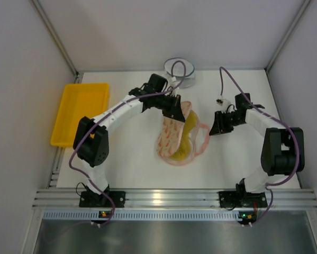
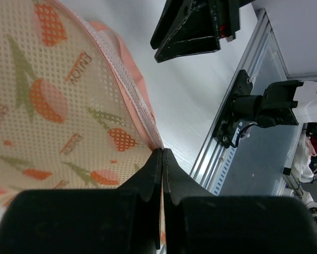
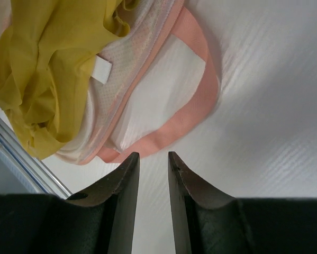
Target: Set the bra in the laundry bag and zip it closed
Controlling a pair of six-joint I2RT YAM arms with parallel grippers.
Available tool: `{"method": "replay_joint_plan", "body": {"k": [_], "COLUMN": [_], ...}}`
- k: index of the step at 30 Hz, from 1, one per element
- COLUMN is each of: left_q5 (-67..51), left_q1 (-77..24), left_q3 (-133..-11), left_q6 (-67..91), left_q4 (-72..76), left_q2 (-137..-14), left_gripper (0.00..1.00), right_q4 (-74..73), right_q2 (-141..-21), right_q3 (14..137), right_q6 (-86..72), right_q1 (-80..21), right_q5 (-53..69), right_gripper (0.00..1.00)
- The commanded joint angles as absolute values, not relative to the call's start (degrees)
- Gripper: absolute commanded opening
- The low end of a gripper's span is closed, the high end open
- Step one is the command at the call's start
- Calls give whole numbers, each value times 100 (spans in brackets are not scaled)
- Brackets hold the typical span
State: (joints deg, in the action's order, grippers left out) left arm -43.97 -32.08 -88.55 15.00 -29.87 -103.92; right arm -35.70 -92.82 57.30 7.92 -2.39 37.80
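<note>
The laundry bag (image 1: 170,135) lies open mid-table, cream mesh with an orange print and pink zip edging. The mustard bra (image 1: 186,142) is bunched in its lower half. My left gripper (image 1: 175,112) is at the bag's far end. In the left wrist view it (image 2: 162,152) is shut on the pink edge of the printed half (image 2: 68,106), which is lifted. My right gripper (image 1: 217,127) is to the right of the bag. Its jaws (image 3: 153,155) stand slightly apart with nothing between them, just short of the bag's pink strap loop (image 3: 192,114). The bra (image 3: 47,69) shows beyond the loop.
A rigid yellow tray (image 1: 80,112) sits at the left edge of the table. A clear round bowl (image 1: 179,70) stands at the back, just behind the left gripper. Grey walls close in both sides, and an aluminium rail (image 1: 169,198) runs along the near edge.
</note>
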Motion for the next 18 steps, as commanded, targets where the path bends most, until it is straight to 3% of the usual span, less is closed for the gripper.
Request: {"method": "replay_joint_plan", "body": {"k": [1, 11, 18], "left_q5": [-4185, -3008, -1786], "left_q1": [-3620, -4561, -4781], "left_q3": [-9254, -10001, -9940], "left_q6": [2065, 2610, 2121], "left_q4": [-2454, -2180, -2599], "left_q2": [-10932, -12760, -13157], "left_gripper": [0, 0, 4], "right_q4": [-3831, -4236, -4289], "right_q2": [-8790, -8402, -8402], "right_q3": [5617, 5572, 5616], "right_q6": [1125, 1476, 1503], "right_q1": [217, 817, 940], "right_q5": [3894, 3929, 3946], "right_gripper": [29, 29, 29]}}
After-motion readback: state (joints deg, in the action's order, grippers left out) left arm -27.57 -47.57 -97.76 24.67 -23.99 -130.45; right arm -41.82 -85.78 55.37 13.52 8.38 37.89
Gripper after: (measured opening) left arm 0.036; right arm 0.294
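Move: The left gripper pinches the edge of the laundry bag's raised flap; the bag's right rim, where this edge belongs, lies about 8 cm to its right, 2 cm back and 18 cm below. From there the bra is about 3 cm right and level fore-and-aft, the bag handle some 12 cm right and 2 cm back, both about 18 cm down. From the right gripper that rim is about 8 cm left, 1 cm back and 6 cm below. Bring the left gripper down some 17 cm and about 10 cm right, keeping the flap edge pinched; travel rightward first, then mostly sink, tipping the fingers about 15 degrees steeper, until the edge comes down over the bra to the bag's right rim beside the handle. Meanwhile draw the right gripper roughly 5 cm right, away from the bag, rising slightly with its fingers staying part open. ##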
